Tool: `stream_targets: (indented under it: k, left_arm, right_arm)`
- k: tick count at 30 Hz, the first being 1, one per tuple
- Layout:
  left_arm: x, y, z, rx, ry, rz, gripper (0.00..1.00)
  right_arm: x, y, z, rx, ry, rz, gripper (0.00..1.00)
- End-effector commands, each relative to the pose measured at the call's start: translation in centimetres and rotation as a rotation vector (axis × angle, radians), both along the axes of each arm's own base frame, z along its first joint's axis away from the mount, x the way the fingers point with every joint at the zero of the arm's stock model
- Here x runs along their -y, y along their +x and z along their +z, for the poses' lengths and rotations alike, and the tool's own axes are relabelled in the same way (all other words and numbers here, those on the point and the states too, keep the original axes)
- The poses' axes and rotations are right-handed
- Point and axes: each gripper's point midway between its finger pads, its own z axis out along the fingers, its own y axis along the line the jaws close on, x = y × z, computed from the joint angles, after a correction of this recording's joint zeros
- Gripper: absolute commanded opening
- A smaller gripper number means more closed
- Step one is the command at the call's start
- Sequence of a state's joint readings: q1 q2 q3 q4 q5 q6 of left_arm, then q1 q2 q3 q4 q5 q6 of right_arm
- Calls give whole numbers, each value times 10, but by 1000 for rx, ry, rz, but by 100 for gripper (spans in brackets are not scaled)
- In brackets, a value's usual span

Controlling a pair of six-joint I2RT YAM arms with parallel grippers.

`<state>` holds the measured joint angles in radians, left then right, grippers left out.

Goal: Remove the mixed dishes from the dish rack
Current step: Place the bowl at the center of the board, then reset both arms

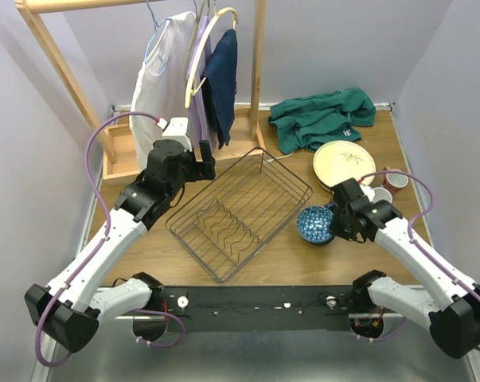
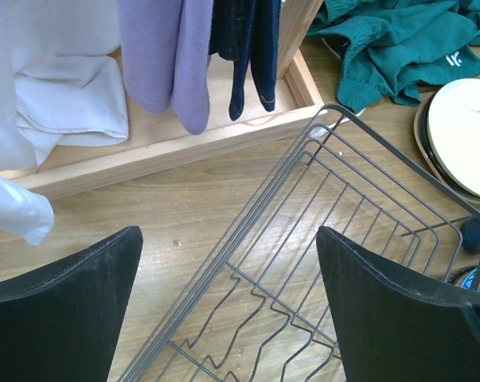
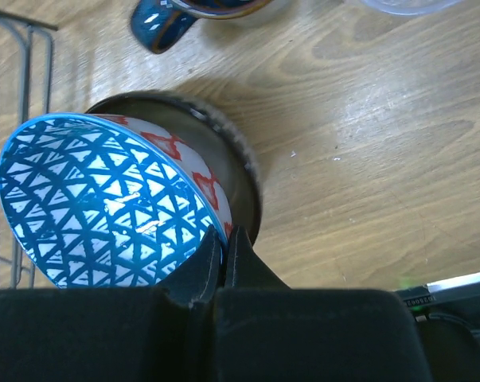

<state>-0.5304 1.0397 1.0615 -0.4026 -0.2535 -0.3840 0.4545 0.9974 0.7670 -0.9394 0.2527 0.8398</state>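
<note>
The black wire dish rack (image 1: 216,185) lies at the table's middle with nothing in it that I can see. My left gripper (image 1: 206,159) hangs open above the rack's far left rim (image 2: 319,183), its fingers (image 2: 228,232) wide apart and holding nothing. To the right of the rack, my right gripper (image 1: 333,223) is shut on the right rim of the blue-and-white patterned bowl (image 3: 96,203). That bowl rests tilted inside a dark bowl (image 3: 243,171). Cream plates (image 1: 344,163) lie stacked behind, with a red cup (image 1: 396,181) and a pale cup (image 1: 380,193) beside them.
A wooden clothes rack (image 1: 259,72) with hanging garments (image 1: 216,79) stands at the back left, its wooden base (image 2: 168,147) just beyond the dish rack. A crumpled green cloth (image 1: 323,118) lies at the back right. A dark blue mug handle (image 3: 164,20) shows near the bowls.
</note>
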Motion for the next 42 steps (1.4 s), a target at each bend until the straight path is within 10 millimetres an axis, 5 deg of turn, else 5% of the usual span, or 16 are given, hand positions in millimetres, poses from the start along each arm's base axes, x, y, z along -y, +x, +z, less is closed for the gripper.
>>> stream_targets:
  k: [1, 6, 8, 17, 21, 28, 32, 35, 36, 42]
  left_arm:
    - [-8, -5, -1, 0, 24, 7, 99]
    - [-8, -5, 3, 8, 22, 4, 99]
    - [-7, -5, 5, 9, 16, 3, 99]
    - [-10, -3, 5, -4, -14, 5, 99]
    - [-20, 0, 12, -6, -49, 23, 99]
    - [-58, -8, 28, 3, -85, 101, 99]
    - [-80, -22, 40, 26, -77, 162, 99]
    - [-97, -38, 49, 47, -60, 218, 99]
    - [-105, -41, 51, 56, -47, 258, 99]
    - [-146, -82, 68, 128, 3, 406, 99]
  right_arm:
    - [4, 11, -2, 79, 26, -70, 1]
    - [9, 4, -5, 72, 26, -85, 27]
    - [9, 4, 0, 82, 30, -87, 48]
    - [18, 29, 66, 243, -16, -85, 98]
    - [9, 58, 94, 331, -23, -34, 100]
    - [-31, 139, 135, 478, -7, 103, 100]
    - [-25, 183, 162, 543, -33, 105, 100]
    - [7, 208, 178, 572, 0, 42, 100]
    - [32, 213, 183, 581, 7, -9, 100]
    - [114, 190, 235, 672, -140, -181, 100]
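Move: The right hand pinches the blue bowl's rim above the grey bowl it goes into, whose middle lies about 4 cm to the hand's left, 2 cm ahead and 6 cm below. The dark mug stands some 11 cm ahead and 2 cm right, the glass roughly 9 cm ahead and 8 cm right; the plates lie about 23 cm ahead, 4 cm right. From the left hand, the grey bowl is about 38 cm right, 12 cm back and 25 cm down. Already gripping the blue bowl's rim, the right hand eases down a centimetre into the grey bowl and spreads its fingers wide to let go, then rises and reaches forward about 20 cm over the dark mug towards the plates, veering right late while its fingertips tilt up some 30 degrees. Later the empty left hand swings left, rising and drawing back, away from the rack. ##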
